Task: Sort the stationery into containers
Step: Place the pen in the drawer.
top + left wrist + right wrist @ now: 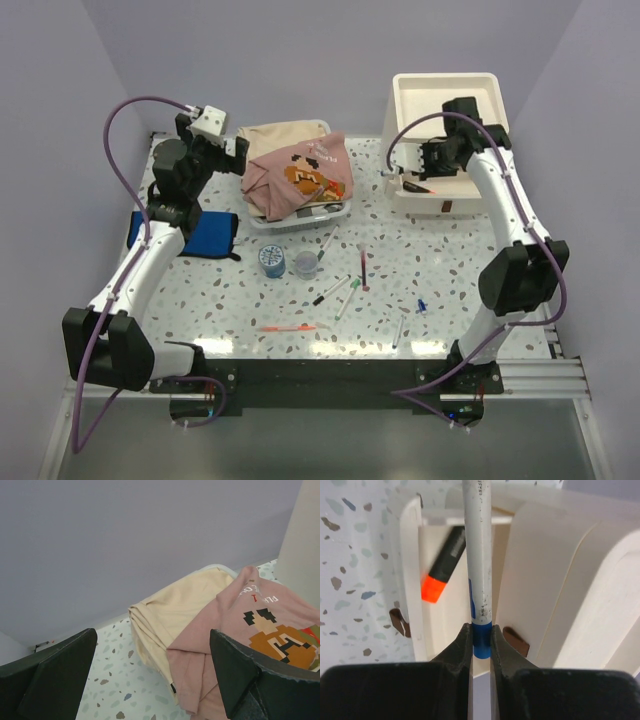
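My right gripper is shut on the blue end of a white pen, holding it over the open lower drawer of the cream-white drawer unit. A black marker with an orange cap lies inside that drawer. In the top view the right gripper hangs at the unit's front. My left gripper is open and holds nothing, its fingers hovering beside the clothes at the back left. Several pens, a blue tape roll and a clear cup lie loose on the table.
A clear basket with a pink shirt and a beige garment stands at the back centre. A blue cloth lies on the left under the left arm. An orange pen lies near the front edge. Brown drawer handles stick out.
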Controlling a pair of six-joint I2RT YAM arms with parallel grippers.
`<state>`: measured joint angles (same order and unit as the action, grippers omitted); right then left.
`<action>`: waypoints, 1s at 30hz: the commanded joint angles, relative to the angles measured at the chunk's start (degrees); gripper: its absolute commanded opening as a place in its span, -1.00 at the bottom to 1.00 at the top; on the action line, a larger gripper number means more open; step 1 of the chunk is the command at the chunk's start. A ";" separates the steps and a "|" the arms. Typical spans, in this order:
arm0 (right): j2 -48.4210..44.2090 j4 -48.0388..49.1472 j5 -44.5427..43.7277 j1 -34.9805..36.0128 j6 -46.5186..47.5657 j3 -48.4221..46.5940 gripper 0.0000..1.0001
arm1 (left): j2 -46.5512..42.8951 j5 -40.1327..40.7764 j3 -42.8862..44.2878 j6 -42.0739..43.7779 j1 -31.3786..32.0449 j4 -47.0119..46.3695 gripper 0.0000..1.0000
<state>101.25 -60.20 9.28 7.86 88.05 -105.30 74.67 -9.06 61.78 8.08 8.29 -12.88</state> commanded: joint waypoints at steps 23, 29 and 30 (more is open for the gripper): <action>-3.24 9.42 0.80 -9.53 -9.29 7.83 0.08 | -0.06 -3.07 1.15 -3.15 -0.47 -4.17 1.00; -11.15 6.24 12.15 -8.30 -15.61 8.44 0.07 | 0.12 -3.42 0.98 -3.59 -0.47 -3.99 1.00; -12.30 5.63 14.86 -6.30 -15.80 8.96 0.07 | 0.12 -3.42 0.89 -3.51 -0.47 -3.90 1.00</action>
<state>96.77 -52.75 12.40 -1.28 77.32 -96.53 74.67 -11.77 61.76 5.56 8.25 -14.06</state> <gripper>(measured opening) 0.537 0.997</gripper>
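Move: Below the right hand, which already holds the pen by its blue end with the barrel reaching left, the open drawer's middle lies about 20 cm down and 2 cm to the right. The orange-and-black marker inside is some 5 cm to the hand's left, level with it fore and aft, 20 cm below. The cabinet body stands about 13 cm ahead, its middle 12 cm lower. From the left hand, the drawer is roughly 48 cm right, 1 cm ahead and 29 cm down. Sweeping right over the open drawer towards its right end, the right hand carries the pen about 9 cm across and some 6 cm down, easing slightly forward and turning about 15 degrees clockwise. Near the bottom the fingers open and release the pen; the hand then backs away, rising 5 cm while drawing left and back towards the base. ##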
